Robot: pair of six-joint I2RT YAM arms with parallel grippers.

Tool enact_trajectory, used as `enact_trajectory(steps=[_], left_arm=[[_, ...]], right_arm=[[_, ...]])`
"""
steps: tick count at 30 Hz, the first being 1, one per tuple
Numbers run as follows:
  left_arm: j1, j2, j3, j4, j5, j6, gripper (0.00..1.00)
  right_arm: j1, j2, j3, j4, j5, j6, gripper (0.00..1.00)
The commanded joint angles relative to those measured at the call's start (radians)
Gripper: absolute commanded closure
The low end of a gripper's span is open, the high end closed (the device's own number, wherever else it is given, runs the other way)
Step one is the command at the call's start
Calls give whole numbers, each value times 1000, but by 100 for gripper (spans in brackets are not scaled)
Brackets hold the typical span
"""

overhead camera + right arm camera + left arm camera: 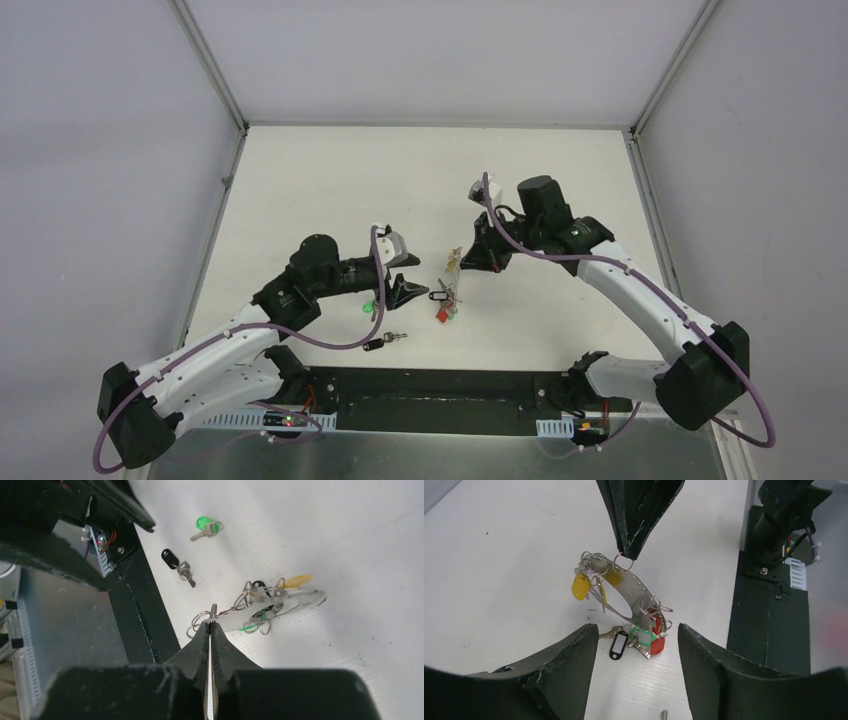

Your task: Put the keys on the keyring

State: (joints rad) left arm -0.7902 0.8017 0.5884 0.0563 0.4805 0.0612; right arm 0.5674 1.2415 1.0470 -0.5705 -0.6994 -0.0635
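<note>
The keyring [624, 587], a grey metal loop strung with small split rings, hangs tilted above the table. My right gripper [626, 555] is shut on one of its top rings [212, 616]. Yellow [580, 586], red [657, 645] and green [641, 636] caps and a black tag [618, 645] dangle from it above the table. My left gripper [636, 647] stands open just short of the low end, with nothing between its fingers. The green-capped key [202, 522] and the black-capped key [170, 558] lie loose near the left arm, as the top view shows: green key [370, 307], black key [378, 343].
A black mounting plate [430, 385] runs along the table's near edge between the arm bases. A metal frame [215, 215] borders the white table [330, 180] at the left, back and right.
</note>
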Motion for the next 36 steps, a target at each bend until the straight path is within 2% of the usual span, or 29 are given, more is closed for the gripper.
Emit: enact_trajectory(steps=[1,9,15,22,32,36], left_arm=[[6,40,66,61,111,130,41],[3,165,151,98,198,157,49],[-8,270,216,96,277,152,58],[-21,330,243,82,308,163,60],[-31,359,257,51,305,180,84],[-33,361,268,8,288,201,89]], right_arm=[[15,-102,-48,154,-109,-102,100],[34,-151,-81,123,-219,-272,100],[43,-151,-75,120,-218,-279,100],[48,-154,-68,112,-216,-291,100],[54,-145,-52,108,-215,-286,100],[55,-143,-44,107,-213,-279,100]])
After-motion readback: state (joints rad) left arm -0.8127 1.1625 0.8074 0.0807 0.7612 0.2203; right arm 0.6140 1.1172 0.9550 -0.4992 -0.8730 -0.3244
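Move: The small ring pinched in the right fingertips lies about 8 cm to the left hand's right, 4 cm ahead and 2 cm lower. From that hand, the keyring plate hanging there centres about 8 cm right, 2 cm ahead and 8 cm down; on the table some 22 cm below, the green-tagged key is level ahead and 8 cm left, the black-tagged key 8 cm back and 6 cm left. For the right hand, the ring is about 1 cm left and 1 cm down, at its tips. Rightward, about 6 cm with a small hump up and back down, the left hand reaches for the ring in the right fingertips, swinging some 20 degrees clockwise and narrowing its half-open fingers until they pinch the ring just beside the right tips. Meanwhile the right hand keeps its grip and draws back about 4 cm, rising 2 cm and turning its fingers back counter-clockwise, then holds still. ##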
